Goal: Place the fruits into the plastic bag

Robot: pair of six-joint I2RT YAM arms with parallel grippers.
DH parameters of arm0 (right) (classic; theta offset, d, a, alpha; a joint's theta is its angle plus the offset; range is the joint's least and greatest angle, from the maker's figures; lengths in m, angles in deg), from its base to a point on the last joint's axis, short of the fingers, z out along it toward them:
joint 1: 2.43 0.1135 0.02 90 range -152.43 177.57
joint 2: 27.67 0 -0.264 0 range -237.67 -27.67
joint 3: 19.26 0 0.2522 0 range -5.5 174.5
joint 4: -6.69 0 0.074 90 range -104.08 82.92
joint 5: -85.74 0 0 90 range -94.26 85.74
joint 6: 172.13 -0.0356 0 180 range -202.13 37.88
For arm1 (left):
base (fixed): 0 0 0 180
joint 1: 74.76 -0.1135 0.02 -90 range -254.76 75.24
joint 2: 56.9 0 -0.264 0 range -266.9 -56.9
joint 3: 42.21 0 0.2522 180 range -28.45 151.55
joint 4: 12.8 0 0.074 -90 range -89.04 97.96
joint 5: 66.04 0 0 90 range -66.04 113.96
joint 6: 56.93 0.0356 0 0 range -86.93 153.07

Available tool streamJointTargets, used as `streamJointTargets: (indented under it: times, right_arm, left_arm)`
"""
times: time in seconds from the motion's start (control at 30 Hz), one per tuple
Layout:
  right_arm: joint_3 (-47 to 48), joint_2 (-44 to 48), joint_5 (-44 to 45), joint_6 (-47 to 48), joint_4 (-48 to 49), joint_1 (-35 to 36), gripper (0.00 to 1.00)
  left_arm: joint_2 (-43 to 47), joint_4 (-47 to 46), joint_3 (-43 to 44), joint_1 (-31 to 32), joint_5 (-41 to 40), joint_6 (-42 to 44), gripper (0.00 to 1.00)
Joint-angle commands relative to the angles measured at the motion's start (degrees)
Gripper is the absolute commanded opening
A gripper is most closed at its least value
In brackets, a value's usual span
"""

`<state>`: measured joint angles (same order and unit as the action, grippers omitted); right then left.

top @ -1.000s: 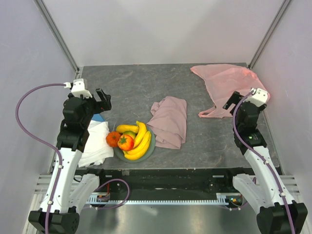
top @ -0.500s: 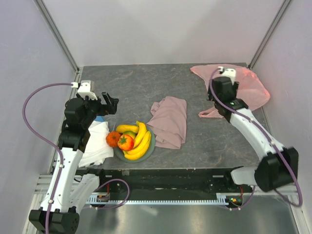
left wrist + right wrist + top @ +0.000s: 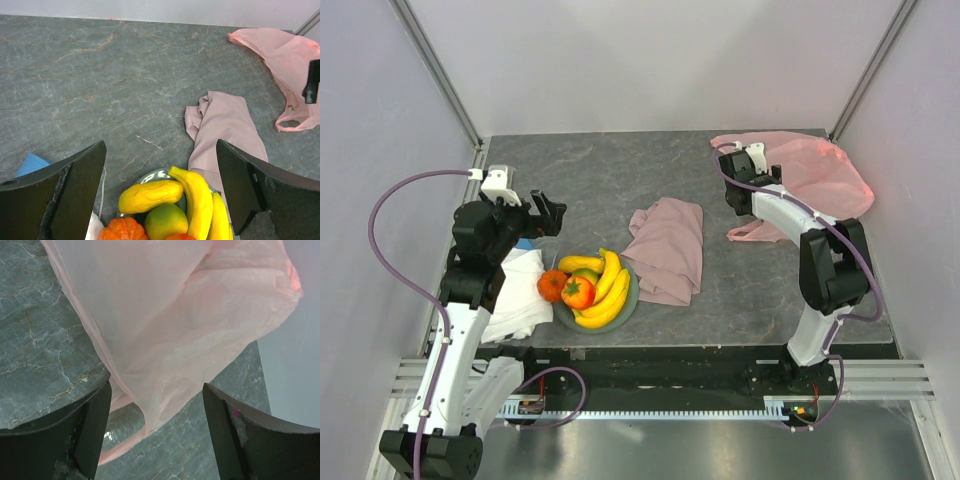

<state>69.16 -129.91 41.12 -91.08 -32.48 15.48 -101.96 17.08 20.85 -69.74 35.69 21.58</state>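
Note:
The fruits lie on a grey-green plate (image 3: 631, 299): a banana bunch (image 3: 610, 285), a yellow oblong fruit (image 3: 580, 263), a small green-yellow fruit (image 3: 165, 220), a small orange pumpkin (image 3: 552, 285) and a red round fruit (image 3: 577, 291). My left gripper (image 3: 545, 213) hovers open just behind and above the plate, nothing between its fingers (image 3: 82, 175). The pale-pink plastic bag (image 3: 795, 180) lies flat at the far right, a handle loop (image 3: 748, 233) pointing toward me. My right gripper (image 3: 738, 197) hangs open at the bag's left edge. In the right wrist view the bag (image 3: 165, 325) fills the space ahead of the gripper (image 3: 156, 405).
A dusty-pink cloth (image 3: 668, 248) lies crumpled mid-table, right of the plate. A white cloth (image 3: 515, 290) and a small blue item (image 3: 523, 243) sit at the left, under my left arm. White walls close the table on three sides.
My right arm has swung from the bag's right side across to its left edge, and its jaws have narrowed slightly. My left gripper has shifted a little to the right.

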Motion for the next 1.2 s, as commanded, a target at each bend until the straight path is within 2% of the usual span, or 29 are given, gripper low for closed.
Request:
streamJointTargets:
  times: [0.0,0.13,0.43,0.6,0.63,0.7,0.73,0.8,0.83,0.93,1.17]
  right_arm:
    - [3.7,-4.1,1.7,1.4,0.0,-1.6,0.81]
    - [2.6,-4.8,-4.0,1.1,2.0,-3.5,0.81]
    - [1.3,-8.0,-8.3,0.8,3.6,-6.5,0.81]
    - [1.1,-8.1,-12.4,-0.3,3.7,-7.9,0.75]
    - [0.9,-8.0,-12.8,-0.3,3.7,-8.0,0.69]
    - [0.8,-7.9,-14.3,-0.1,3.6,-7.9,0.62]
    - [0.4,-7.6,-14.9,-0.2,3.6,-8.0,0.54]
    - [0.1,-7.2,-16.7,-0.1,3.6,-8.0,0.44]
    - [-0.4,-7.0,-17.5,0.1,3.5,-7.9,0.33]
    - [-2.2,-5.0,-23.0,0.4,3.6,-7.7,0.17]
    - [-9.8,5.9,-37.5,-0.7,3.4,-4.2,0.02]
  left_arm:
    - [0.7,-2.4,-0.3,0.3,1.1,0.8,0.98]
    - [0.7,-2.4,-0.4,0.3,1.1,0.8,0.98]
    - [0.7,-2.8,-0.6,0.3,1.8,0.2,0.98]
    - [0.7,-2.8,-0.8,0.3,1.8,0.1,0.98]
    - [0.7,-2.8,-0.8,0.4,1.9,0.1,0.98]
    - [0.8,-2.8,-0.7,0.5,1.9,0.2,0.98]
    - [0.8,-2.8,-0.8,0.6,1.8,0.1,0.98]
    - [0.8,-2.8,-0.9,0.7,1.8,0.1,0.98]
    - [0.8,-2.8,-0.8,0.8,1.8,0.2,0.98]
    - [0.9,-2.9,-0.9,0.8,1.7,0.2,0.98]
    - [0.6,-3.1,-1.0,1.0,3.4,1.4,0.98]
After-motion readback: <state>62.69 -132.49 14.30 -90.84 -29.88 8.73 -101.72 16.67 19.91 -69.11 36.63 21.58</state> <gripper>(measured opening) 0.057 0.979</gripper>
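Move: Just under the right gripper, roughly 9 cm below and 1 cm farther out and to its right, lies the plastic bag's near-left edge, where the handle begins. The handle's tip is about 10 cm left and 3 cm back, the bag's body about 8 cm ahead and 8 cm right; the pink cloth lies some 25 cm left and 8 cm back. From the left gripper, that edge is roughly 13 cm ahead and 50 cm right, well below. Lower the open right gripper about 8 cm onto the plastic bag's near-left edge, easing some 3 cm right on the way. Low over the table, shut the fingers almost fully to pinch the film by the handle, then pull it left and back about 5 cm while the wrist rolls its left side up some 20 degrees and tips the fingers farther down. ##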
